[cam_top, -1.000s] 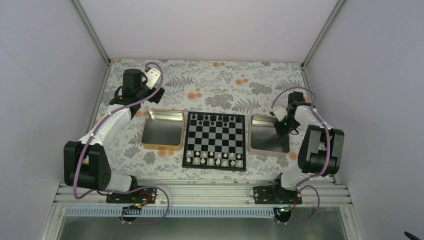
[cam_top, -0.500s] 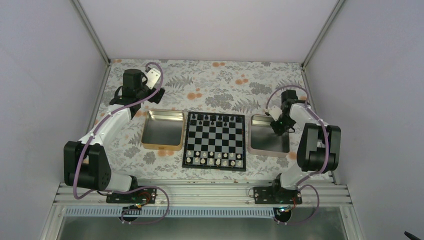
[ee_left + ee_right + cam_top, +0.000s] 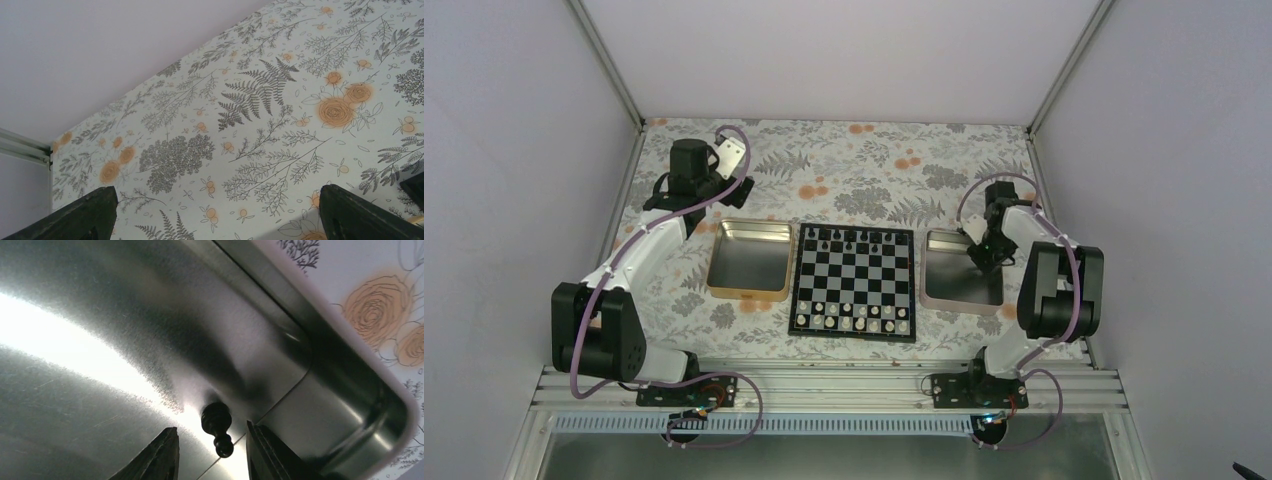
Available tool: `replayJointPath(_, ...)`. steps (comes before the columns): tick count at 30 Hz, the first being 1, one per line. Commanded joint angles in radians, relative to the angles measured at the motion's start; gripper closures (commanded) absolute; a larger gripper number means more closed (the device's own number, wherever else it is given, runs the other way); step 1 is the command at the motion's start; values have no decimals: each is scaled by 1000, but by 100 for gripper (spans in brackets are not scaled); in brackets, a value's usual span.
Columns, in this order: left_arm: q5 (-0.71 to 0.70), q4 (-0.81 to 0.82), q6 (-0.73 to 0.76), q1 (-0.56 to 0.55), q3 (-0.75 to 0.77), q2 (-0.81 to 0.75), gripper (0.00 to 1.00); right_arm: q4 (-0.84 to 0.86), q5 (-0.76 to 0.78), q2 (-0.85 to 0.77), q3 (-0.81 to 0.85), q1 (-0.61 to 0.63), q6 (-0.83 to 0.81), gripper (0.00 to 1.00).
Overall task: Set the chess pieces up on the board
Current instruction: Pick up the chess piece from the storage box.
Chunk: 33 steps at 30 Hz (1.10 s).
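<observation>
The board (image 3: pixel 854 282) lies at mid-table, with black chess pieces (image 3: pixel 852 239) along its far row and white ones along its near rows. My right gripper (image 3: pixel 984 256) hangs over the silver tray (image 3: pixel 954 290), its jaws open. In the right wrist view a black pawn (image 3: pixel 217 427) lies on the tray floor near a corner, between the two fingertips (image 3: pixel 167 450) with a gap on each side. My left gripper (image 3: pixel 215 215) is open over bare tablecloth at the far left (image 3: pixel 709 185), holding nothing.
A gold tray (image 3: pixel 749 260) sits left of the board. The silver tray's wall (image 3: pixel 320 335) rises just behind the pawn. Flowered tablecloth (image 3: pixel 250 100) covers the table, with enclosure walls on three sides.
My right arm has kept its gripper almost where it was over the silver tray. The left arm has not moved.
</observation>
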Motion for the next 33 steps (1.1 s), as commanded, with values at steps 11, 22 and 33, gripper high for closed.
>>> replayJointPath(11,15,11,8,-4,-9,-25,0,4,31,54,9,12,1,73)
replayJointPath(22,13,9,8,-4,-7,-24,0,-33,23,22,43,30,17,87)
replayJointPath(33,12,7,6,-4,-1,-29,0,-259,-141,-46,285,242,80,87)
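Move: The last chess piece in the box is right under the right hand, between its part-open fingers, its middle about 2 cm below the hand point. The box's far wall is roughly 7 cm ahead and its right wall some 5 cm to the right. On the board, the near-right piece of the far row is around 20 cm to the left and 6 cm farther out. From the left hand, the box piece lies about 58 cm right, 14 cm back and 19 cm below. The right hand sinks straight down a little over 1 cm around the black chess piece, pointing almost plumb, and its fingers close from about a third open until they pinch the piece between their tips. Once they have shut it picks up speed and lifts some 6–7 cm out of the box while swinging about 5 cm left towards the board and about 3 cm forward towards the box's far wall, the wrist turning only slightly counter-clockwise. ##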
